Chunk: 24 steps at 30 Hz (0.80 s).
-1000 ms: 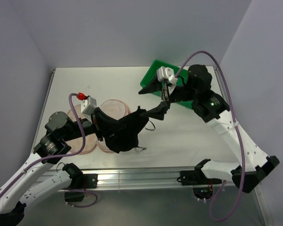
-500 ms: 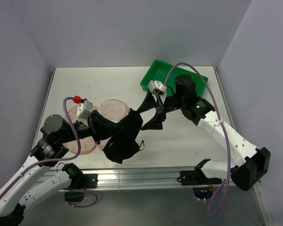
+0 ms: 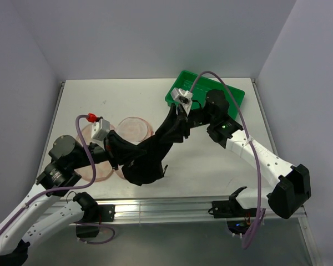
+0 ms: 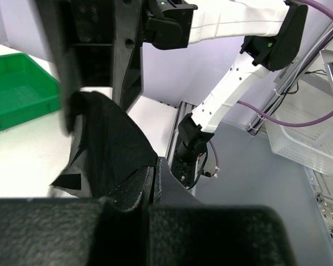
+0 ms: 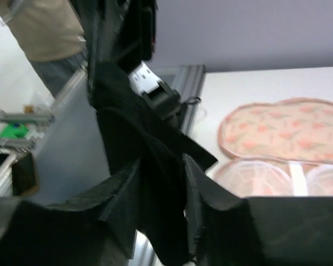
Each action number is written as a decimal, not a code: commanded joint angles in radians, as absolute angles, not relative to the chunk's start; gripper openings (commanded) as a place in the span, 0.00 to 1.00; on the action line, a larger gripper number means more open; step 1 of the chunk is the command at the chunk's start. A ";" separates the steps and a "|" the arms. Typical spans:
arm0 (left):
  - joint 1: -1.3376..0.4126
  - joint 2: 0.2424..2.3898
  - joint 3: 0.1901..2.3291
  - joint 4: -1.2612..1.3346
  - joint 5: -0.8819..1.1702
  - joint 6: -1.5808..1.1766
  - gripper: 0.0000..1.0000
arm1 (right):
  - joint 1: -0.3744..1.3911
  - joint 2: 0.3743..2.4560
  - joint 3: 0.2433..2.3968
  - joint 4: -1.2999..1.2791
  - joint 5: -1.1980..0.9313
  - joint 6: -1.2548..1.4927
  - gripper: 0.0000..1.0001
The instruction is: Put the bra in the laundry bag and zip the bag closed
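The black bra (image 3: 150,158) hangs stretched between my two grippers above the table's near middle. My left gripper (image 3: 115,151) is shut on its left end; in the left wrist view the gripper (image 4: 154,169) pinches the black fabric (image 4: 105,144). My right gripper (image 3: 179,119) is shut on the bra's right end, held higher; the right wrist view shows the gripper (image 5: 161,183) with the fabric (image 5: 133,127) between the fingers. The peach-pink laundry bag (image 3: 134,126) lies open on the table under and behind the bra, its halves also in the right wrist view (image 5: 283,130).
A green plastic tray (image 3: 238,93) stands at the back right behind the right arm; it shows in the left wrist view (image 4: 16,94). A metal rail (image 3: 172,208) runs along the table's near edge. Grey walls close in the table.
My right gripper has moved left and up with the bra's right end, pulling the fabric into a taut band. My left gripper has dropped slightly nearer, still holding its end.
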State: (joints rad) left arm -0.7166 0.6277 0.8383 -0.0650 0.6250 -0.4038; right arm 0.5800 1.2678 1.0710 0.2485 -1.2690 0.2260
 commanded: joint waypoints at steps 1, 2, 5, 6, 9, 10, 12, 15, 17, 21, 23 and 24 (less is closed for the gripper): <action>-0.715 0.611 0.828 -0.021 0.603 -0.377 0.00 | 0.600 1.236 1.048 0.435 -1.252 0.360 0.37; -0.716 0.609 0.824 -0.025 0.586 -0.374 0.00 | 0.600 1.229 1.039 0.466 -1.238 0.377 0.17; -0.715 0.594 0.825 -0.060 0.476 -0.368 0.00 | 0.603 1.210 1.068 0.424 -1.161 0.411 0.00; -0.715 0.586 0.830 -0.104 0.421 -0.367 0.09 | 0.606 1.207 1.084 0.382 -1.140 0.390 0.00; -0.715 0.552 0.860 -0.181 0.201 -0.353 0.45 | 0.638 1.210 1.184 0.159 -1.014 0.283 0.00; -0.716 0.543 0.867 -0.230 0.143 -0.348 0.55 | 0.659 1.219 1.222 0.122 -0.944 0.264 0.00; -0.715 0.516 0.887 -0.271 0.010 -0.339 0.74 | 0.676 1.233 1.256 0.051 -0.890 0.232 0.00; -0.715 0.483 0.910 -0.342 -0.125 -0.339 0.84 | 0.692 1.291 1.316 0.023 -0.836 0.247 0.00; -0.716 0.448 0.914 -0.362 -0.161 -0.339 0.86 | 0.715 1.341 1.357 0.008 -0.786 0.249 0.00; -0.715 0.387 0.907 -0.367 -0.242 -0.342 0.94 | 0.782 1.422 1.431 -0.032 -0.706 0.207 0.00; -0.715 0.355 0.899 -0.367 -0.281 -0.344 0.97 | 0.804 1.469 1.469 -0.035 -0.701 0.201 0.00; -0.715 0.345 0.897 -0.367 -0.290 -0.345 0.99 | 0.814 1.485 1.482 -0.037 -0.698 0.199 0.00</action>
State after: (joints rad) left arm -0.7166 0.3737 0.8780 -0.3565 -0.1856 -0.3557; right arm 0.7773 1.4517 1.4105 -0.0071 -0.7586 0.2310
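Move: The right hand already has the upper end of the black bra between its half-open fingers. The bra's middle hangs about 8 cm back, 9 cm left and 4 cm lower; from the left hand, which grips it too, the middle is 2 cm back, level sideways and 6 cm down. The laundry bag's cup half lies some 12 cm ahead of the right hand, 19 cm left and 33 cm below, with the bag's flowered flap 20 cm farther left. The right fingers close fully and pinch the bra's upper end; the left fingers then open wide and let go of their part, the left hand backing off about 12 cm left and 6 cm forward, turning some 45 degrees counter-clockwise. The right hand keeps its grip, rising about 6 cm, then sinking a little while swinging roughly 8 cm left and 5 cm forward towards the bag, turning nearly 20 degrees clockwise. ##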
